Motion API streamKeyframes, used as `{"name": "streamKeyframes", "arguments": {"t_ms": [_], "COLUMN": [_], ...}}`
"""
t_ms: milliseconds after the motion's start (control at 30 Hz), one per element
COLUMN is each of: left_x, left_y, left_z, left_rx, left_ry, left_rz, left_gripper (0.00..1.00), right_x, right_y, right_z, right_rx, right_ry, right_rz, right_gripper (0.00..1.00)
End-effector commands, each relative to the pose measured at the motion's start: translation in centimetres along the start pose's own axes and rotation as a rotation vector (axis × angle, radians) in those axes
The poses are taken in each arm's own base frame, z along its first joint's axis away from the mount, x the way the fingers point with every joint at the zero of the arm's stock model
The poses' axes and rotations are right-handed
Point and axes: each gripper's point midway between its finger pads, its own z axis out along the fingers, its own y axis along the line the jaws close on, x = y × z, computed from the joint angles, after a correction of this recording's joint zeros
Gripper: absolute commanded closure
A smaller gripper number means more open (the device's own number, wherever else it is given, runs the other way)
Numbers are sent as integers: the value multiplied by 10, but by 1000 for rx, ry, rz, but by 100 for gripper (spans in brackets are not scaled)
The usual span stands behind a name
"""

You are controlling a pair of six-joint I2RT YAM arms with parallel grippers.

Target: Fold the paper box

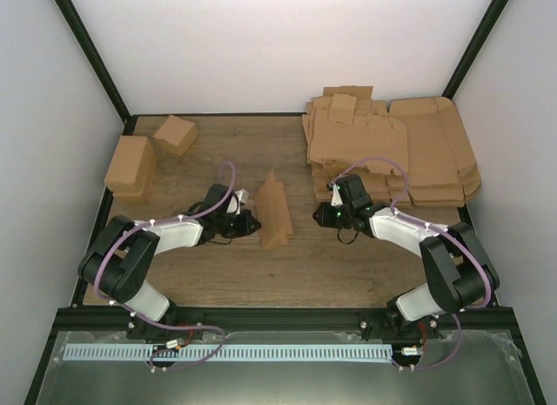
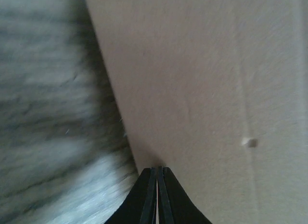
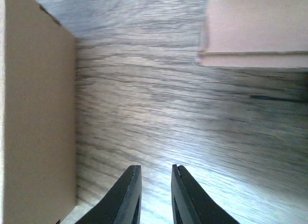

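Observation:
The paper box (image 1: 275,215) stands on edge in the middle of the table, a part-folded brown cardboard piece. My left gripper (image 1: 253,222) is shut, and its tips (image 2: 158,169) press against the box's flat brown face (image 2: 207,89) with nothing between the fingers. My right gripper (image 1: 319,215) hovers low over the table to the right of the box, apart from it. In the right wrist view that gripper (image 3: 156,172) is open by a narrow gap with only bare wood below, and the box's side (image 3: 38,113) fills the left edge.
A big heap of flat cardboard sheets (image 1: 396,148) lies at the back right; its edge (image 3: 255,36) shows ahead of my right gripper. Two folded brown cartons (image 1: 130,165) (image 1: 176,133) sit at the back left. Black frame posts and pale walls enclose the table.

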Motion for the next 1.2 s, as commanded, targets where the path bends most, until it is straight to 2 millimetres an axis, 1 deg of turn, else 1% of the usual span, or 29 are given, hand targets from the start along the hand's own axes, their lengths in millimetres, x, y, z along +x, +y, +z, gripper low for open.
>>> {"name": "streamKeyframes", "arguments": {"t_ms": [0, 67, 167, 333, 433, 467, 533, 600, 700, 733, 800, 900, 1000, 1100, 1167], "left_x": [12, 12, 10, 4, -3, -7, -13, -21, -32, -38, -44, -54, -64, -69, -71], "left_y": [16, 18, 16, 13, 17, 18, 19, 17, 18, 20, 30, 39, 42, 33, 26], "left_z": [0, 0, 1, 1, -1, -3, -7, -11, -15, -18, -26, -41, -60, -83, -100], "left_rx": [-39, -42, -33, -35, -78, -94, -118, -124, -135, -151, -202, -224, -261, -287, -299], "left_ry": [12, 13, 10, -4, -24, -37, -62, -89, -110, -123, -137, -173, -209, -251, -277], "left_rz": [-22, -25, -26, -13, 0, 6, 15, 16, 17, 18, 11, 5, 10, 44, 70], "left_gripper": [96, 96, 96, 96, 95, 91, 87, 79, 67, 62, 55, 43, 33, 20, 14], "right_x": [-2, 4, 12, 20, 31, 35, 43, 48, 57, 60, 66, 71, 70, 66, 63], "right_y": [26, 46, 71, 94, 106, 109, 112, 117, 131, 135, 142, 152, 160, 163, 167], "right_z": [7, 10, 9, 6, 9, 11, 17, 20, 22, 22, 24, 28, 34, 39, 39], "right_rx": [-178, -306, -477, -552, -566, -561, -549, -558, -572, -575, -581, -584, -580, -574, -589], "right_ry": [18, 60, 110, 138, 162, 169, 182, 190, 207, 213, 223, 229, 215, 180, 159], "right_rz": [-62, -70, -67, -113, -131, -135, -135, -137, -160, -168, -178, -188, -196, -188, -185], "right_gripper": [80, 79, 79, 79, 79, 79, 79, 79, 79, 79, 80, 80, 79, 78, 78]}}
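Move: The paper box stands on edge between the hands, its middle some 13 cm left of the right hand, 2 cm ahead and about level with it. From the left hand it lies about 5 cm to the right, 5 cm ahead and 1 cm higher. The cardboard stack's middle is roughly 24 cm ahead of the right hand, 24 cm to its right and 2 cm lower. Right hand sweeps about 15 cm left and back towards the box's near end; left hand opens, withdrawing left-forward. ##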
